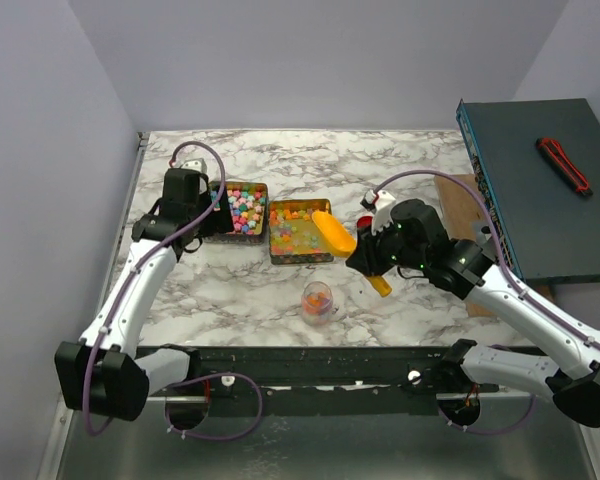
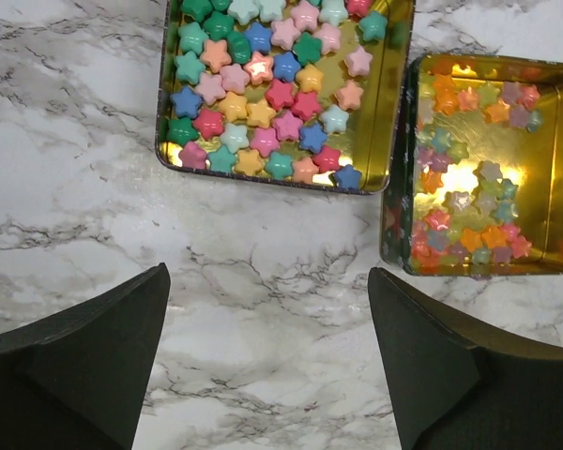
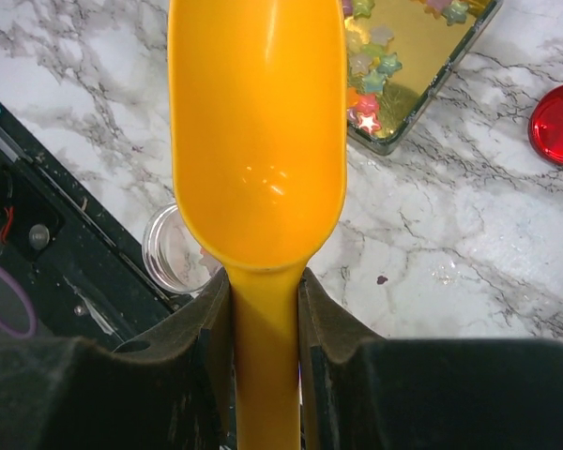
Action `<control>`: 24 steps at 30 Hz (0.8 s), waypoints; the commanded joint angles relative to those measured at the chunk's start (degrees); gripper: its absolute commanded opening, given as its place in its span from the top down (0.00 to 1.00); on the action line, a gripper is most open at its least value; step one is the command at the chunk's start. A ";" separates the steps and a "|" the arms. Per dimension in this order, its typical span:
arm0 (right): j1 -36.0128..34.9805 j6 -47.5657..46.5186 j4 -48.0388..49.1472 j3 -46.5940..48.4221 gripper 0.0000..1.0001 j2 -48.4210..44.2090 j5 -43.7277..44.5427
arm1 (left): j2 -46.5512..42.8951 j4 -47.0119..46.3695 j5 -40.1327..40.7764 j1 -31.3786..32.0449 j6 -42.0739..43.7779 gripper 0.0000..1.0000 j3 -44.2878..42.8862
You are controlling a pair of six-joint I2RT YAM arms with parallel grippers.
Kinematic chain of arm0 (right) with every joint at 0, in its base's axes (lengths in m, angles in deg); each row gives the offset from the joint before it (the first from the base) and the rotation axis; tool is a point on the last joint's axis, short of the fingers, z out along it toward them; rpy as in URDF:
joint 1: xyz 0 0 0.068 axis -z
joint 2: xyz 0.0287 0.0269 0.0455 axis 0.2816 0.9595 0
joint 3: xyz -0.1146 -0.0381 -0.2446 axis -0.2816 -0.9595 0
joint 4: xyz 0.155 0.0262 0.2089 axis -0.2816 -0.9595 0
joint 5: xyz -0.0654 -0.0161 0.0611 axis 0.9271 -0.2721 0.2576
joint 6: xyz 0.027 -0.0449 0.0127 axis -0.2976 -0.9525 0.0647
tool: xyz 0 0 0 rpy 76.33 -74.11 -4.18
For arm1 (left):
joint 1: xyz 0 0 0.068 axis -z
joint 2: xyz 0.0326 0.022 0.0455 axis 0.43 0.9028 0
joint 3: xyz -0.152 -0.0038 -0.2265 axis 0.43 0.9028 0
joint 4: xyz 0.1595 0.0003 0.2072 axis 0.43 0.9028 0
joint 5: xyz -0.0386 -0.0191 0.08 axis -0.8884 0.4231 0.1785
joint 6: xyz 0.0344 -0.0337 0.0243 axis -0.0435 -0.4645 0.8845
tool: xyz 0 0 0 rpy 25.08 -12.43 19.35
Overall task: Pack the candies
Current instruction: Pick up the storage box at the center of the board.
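Note:
Pastel star-shaped candies (image 2: 263, 84) fill the left tin (image 1: 242, 208). Glossy jelly candies (image 2: 469, 216) lie in the right tin (image 1: 298, 232). A small clear jar (image 1: 317, 300), holding a few candies, stands nearer the arms. My left gripper (image 2: 267, 277) hangs open over bare marble just short of the tins, with nothing between its fingers; in the top view the left gripper (image 1: 195, 228) is by the left tin. My right gripper (image 3: 266, 291) is shut on the handle of the yellow-orange scoop (image 3: 258, 131). The scoop's bowl is empty and hides part of the jar (image 3: 169, 248).
A round red jar cap (image 3: 558, 122) lies on the marble right of the jelly tin. A dark blue case (image 1: 535, 180) with a red-and-black tool (image 1: 563, 163) on it stands at the right edge. A black rail (image 1: 310, 365) runs along the near edge.

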 commanded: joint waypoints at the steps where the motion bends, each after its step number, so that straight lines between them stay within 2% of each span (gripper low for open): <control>1: 0.08 -1.74 -0.30 -1.32 1.00 -1.75 0.39 | 6.43 -1.53 -2.38 -3.26 1.21 0.13 -4.28; 7: 0.14 -2.70 -1.21 -1.94 0.99 -3.83 0.90 | 15.30 -1.75 -2.51 -6.76 2.26 0.19 -8.21; 14: 0.10 -2.46 -2.13 -2.84 0.99 -6.26 0.14 | 23.63 -2.95 -3.83 -11.10 3.13 0.31 -10.76; 24: 0.09 -2.38 -3.37 -3.34 0.99 -7.56 0.70 | 34.81 -3.12 -5.36 -14.74 4.10 0.38 -18.12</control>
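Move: The storage box of opaque coloured candies lies about 11 cm ahead of the empty left hand, straight in line with it and roughly 14 cm below. A second box, of translucent candies, stands 15 cm right of that box and 4 cm nearer. The candy jar is about 8 cm back and 19 cm to the right of the left hand. From the right hand, the coloured-candy box is roughly 19 cm ahead and 27 cm to the left. Forward, down and left together, the left hand reaches about 14 cm in all, towards the left wall of the coloured-candy box. Its fingers tip some 15 degrees further down, swing a little counter-clockwise and narrow part-way without gripping anything. The right hand keeps hold of the orange scoop and drifts a couple of centimetres back and right. ##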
